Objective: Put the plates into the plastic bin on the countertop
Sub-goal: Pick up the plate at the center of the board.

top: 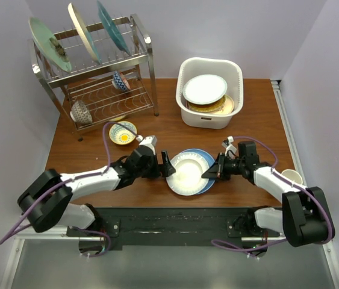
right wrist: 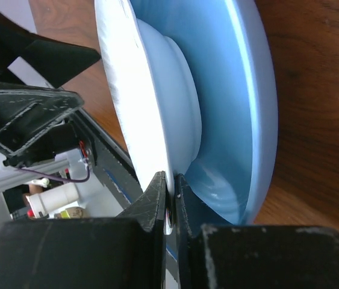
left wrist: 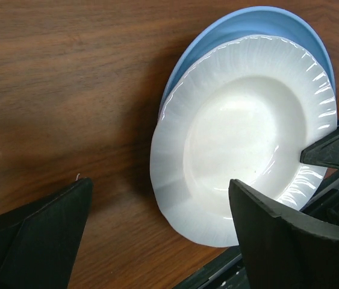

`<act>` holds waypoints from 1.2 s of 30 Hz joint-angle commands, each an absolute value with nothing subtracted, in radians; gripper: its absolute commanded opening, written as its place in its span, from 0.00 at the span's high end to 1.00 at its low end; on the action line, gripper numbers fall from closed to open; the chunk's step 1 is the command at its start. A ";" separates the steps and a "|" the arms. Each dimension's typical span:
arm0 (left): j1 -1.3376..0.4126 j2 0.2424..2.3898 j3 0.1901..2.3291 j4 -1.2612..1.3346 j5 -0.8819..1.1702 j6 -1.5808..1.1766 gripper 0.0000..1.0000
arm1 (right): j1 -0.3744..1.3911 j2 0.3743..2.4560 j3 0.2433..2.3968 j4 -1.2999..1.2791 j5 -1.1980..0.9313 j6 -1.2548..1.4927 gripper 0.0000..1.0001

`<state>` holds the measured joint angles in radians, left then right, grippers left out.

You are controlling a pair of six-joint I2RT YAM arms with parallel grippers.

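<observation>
A white fluted plate [top: 187, 173] [left wrist: 241, 126] [right wrist: 139, 90] is held tilted over a blue plate [top: 202, 155] [left wrist: 259, 21] [right wrist: 235, 90] near the table's front edge. My right gripper [top: 208, 173] [right wrist: 172, 186] is shut on the white plate's right rim, one finger above it and one below. At that plate's left rim my left gripper [top: 168, 165] [left wrist: 160, 183] stands open, holding nothing. The white plastic bin [top: 210, 62] stands at the back right. It holds a white plate [top: 205, 88] on a yellow woven-look plate [top: 210, 108].
A steel wire dish rack [top: 151, 72] at the back left holds a green plate [top: 49, 43], a cream plate [top: 83, 31] and a teal plate [top: 114, 27], with bowls below. A small yellow-and-blue bowl [top: 123, 133] sits in front of it. A cream cup [top: 291, 177] stands by the right arm.
</observation>
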<state>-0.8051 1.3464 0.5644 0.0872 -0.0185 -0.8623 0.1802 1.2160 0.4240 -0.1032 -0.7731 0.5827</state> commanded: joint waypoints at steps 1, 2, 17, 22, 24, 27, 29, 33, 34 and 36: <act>-0.801 1.237 0.549 0.043 -0.113 -0.821 0.00 | 0.179 1.184 0.459 -0.143 -0.695 0.569 1.00; -0.801 1.220 0.543 0.035 -0.136 -0.821 0.00 | 0.178 1.177 0.462 -0.144 -0.701 0.571 1.00; -0.792 0.933 0.500 -0.156 -0.307 -0.830 0.00 | 0.178 1.023 0.552 -0.126 -0.746 0.707 1.00; -0.792 0.968 0.517 -0.164 -0.293 -0.825 0.00 | 0.179 1.005 0.604 -0.114 -0.749 0.742 1.00; -0.792 0.985 0.517 -0.157 -0.279 -0.824 0.00 | 0.178 1.003 0.623 -0.112 -0.749 0.749 1.00; -0.792 1.018 0.525 -0.149 -0.267 -0.821 0.00 | 0.179 1.000 0.647 -0.117 -0.741 0.756 1.00; -0.792 1.041 0.535 -0.152 -0.261 -0.819 0.00 | 0.179 1.002 0.661 -0.118 -0.727 0.764 1.00; -0.792 1.077 0.532 -0.114 -0.226 -0.807 0.00 | 0.179 1.015 0.722 -0.115 -0.701 0.758 1.00; -0.792 1.094 0.535 -0.110 -0.224 -0.807 0.00 | 0.179 1.022 0.733 -0.114 -0.696 0.761 1.00; -0.792 1.107 0.540 -0.103 -0.209 -0.808 0.00 | 0.178 1.045 0.768 -0.095 -0.698 0.781 1.00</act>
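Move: The white plate is already pinched by its right rim in the right hand, its middle about 9 cm to the left. The bin it is bound for stands roughly 36 cm ahead and 2 cm to the right, near hand height. The blue plate's middle is some 5 cm left, 1 cm ahead and 5 cm below. From the open left hand, the bin lies about 34 cm ahead and 21 cm right, and the small bowl 19 cm ahead and 19 cm left, on the countertop. The white plate goes up about 11 cm and 5 cm forward towards the bin, its rim still pinched in the closed right fingers; the lift starts slowly, then quickens, while the hand tips up slightly. The left hand, staying wide open, draws away from the plates some 6.5 cm to the left, rising first and then sinking most of the way back. ##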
